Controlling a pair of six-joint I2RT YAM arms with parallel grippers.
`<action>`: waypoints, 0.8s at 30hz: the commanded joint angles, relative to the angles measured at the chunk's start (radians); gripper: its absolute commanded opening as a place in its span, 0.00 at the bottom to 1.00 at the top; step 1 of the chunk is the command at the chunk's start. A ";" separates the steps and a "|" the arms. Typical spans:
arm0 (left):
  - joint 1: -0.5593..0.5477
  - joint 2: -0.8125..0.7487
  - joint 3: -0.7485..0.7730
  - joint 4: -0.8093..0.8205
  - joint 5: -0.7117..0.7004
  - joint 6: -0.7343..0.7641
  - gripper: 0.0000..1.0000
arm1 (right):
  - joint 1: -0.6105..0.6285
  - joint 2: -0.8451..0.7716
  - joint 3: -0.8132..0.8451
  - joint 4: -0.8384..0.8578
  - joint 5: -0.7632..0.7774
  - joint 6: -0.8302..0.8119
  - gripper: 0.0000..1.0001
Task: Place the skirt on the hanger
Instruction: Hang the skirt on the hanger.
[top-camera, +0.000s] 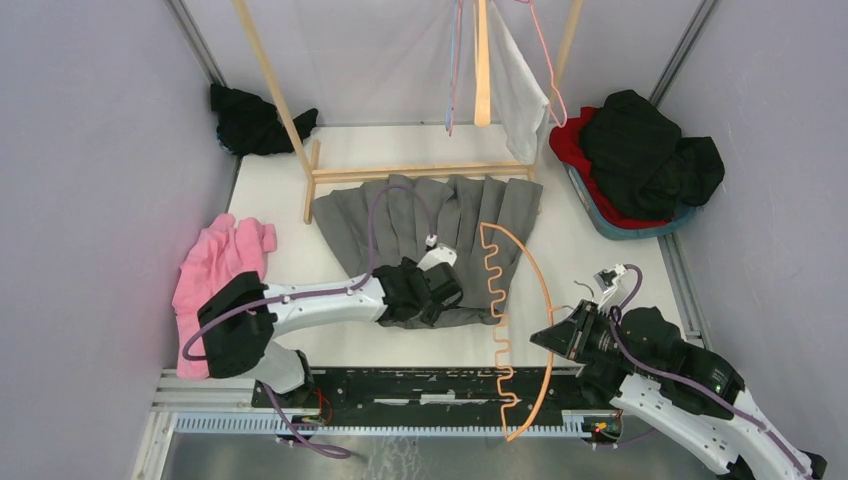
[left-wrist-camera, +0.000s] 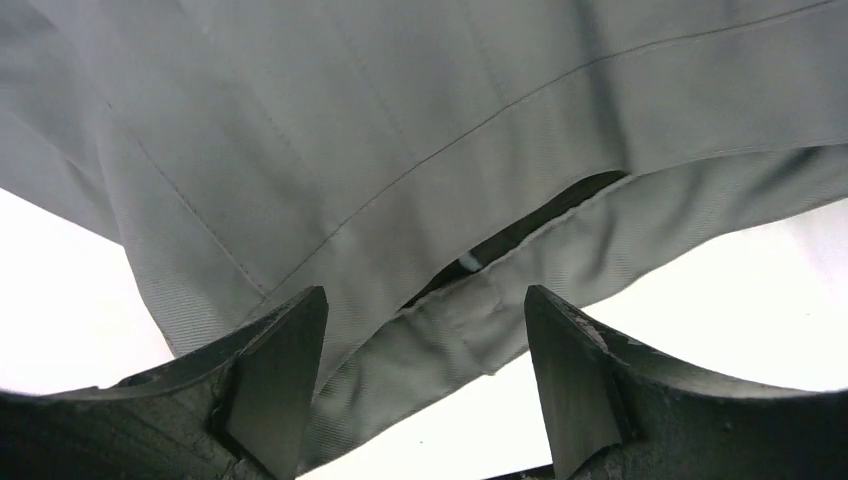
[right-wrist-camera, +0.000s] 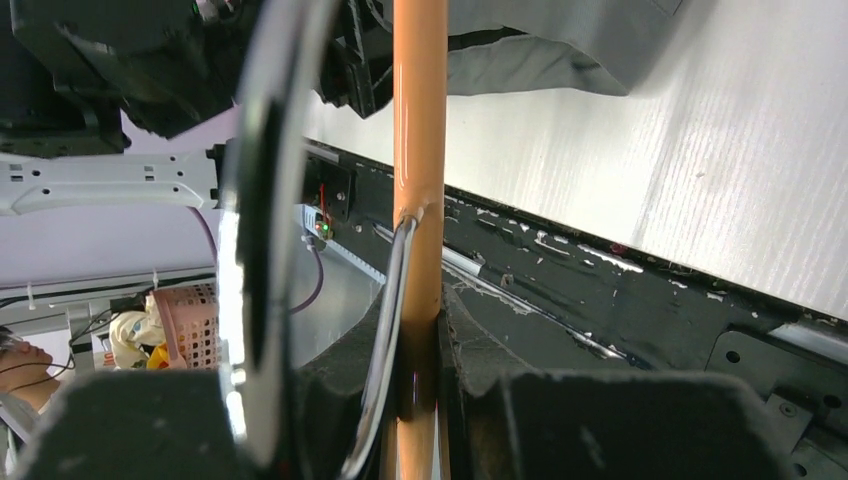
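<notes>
A grey pleated skirt (top-camera: 430, 225) lies flat on the white table, its waistband toward the near edge. My left gripper (top-camera: 440, 290) hovers over that waistband, open; in the left wrist view the grey waistband (left-wrist-camera: 470, 330) with its slit lies between and below the spread fingers (left-wrist-camera: 275, 390). An orange hanger (top-camera: 520, 300) stands to the right of the skirt, its wavy bar facing the skirt. My right gripper (top-camera: 562, 335) is shut on the hanger; in the right wrist view the orange rod (right-wrist-camera: 420, 150) runs between the closed pads, its metal hook wire free beside them.
A wooden clothes rack (top-camera: 420, 170) stands behind the skirt with hangers and a white garment. A pink cloth (top-camera: 215, 270) lies at the left, black clothing (top-camera: 250, 120) at the back left, and a basket (top-camera: 650, 225) of dark clothes at the right.
</notes>
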 joint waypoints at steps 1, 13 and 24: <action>-0.104 0.064 0.115 -0.036 -0.244 0.038 0.79 | 0.000 -0.046 0.015 0.036 0.047 0.013 0.01; -0.108 0.131 0.072 0.176 -0.099 0.116 0.79 | 0.002 -0.107 0.074 -0.066 0.117 0.006 0.01; -0.067 0.127 -0.020 0.379 0.055 0.143 0.78 | 0.008 -0.128 0.075 -0.073 0.127 0.005 0.01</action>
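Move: The skirt's waist opening, at the near edge of the grey skirt, lies about 4 cm to the left hand's right, level with it and some 5 cm below. The main spread of the skirt is centred about 13 cm ahead, 2 cm right and 5 cm down; the orange hanger is roughly 17 cm right, 10 cm back and 12 cm higher. From the right hand, already holding that hanger, the opening is about 16 cm left, 12 cm ahead and 18 cm below. Over the skirt's waist opening the left hand, fingers staying wide open, shifts about 6 cm to the right along the waist, first rising a little, then sinking to end some 2 cm lower, while turning about 10 degrees clockwise. The hanger stays gripped in the right hand, which carries it nearly 3 cm right, away from the skirt, at the same height and with a slight clockwise turn. ##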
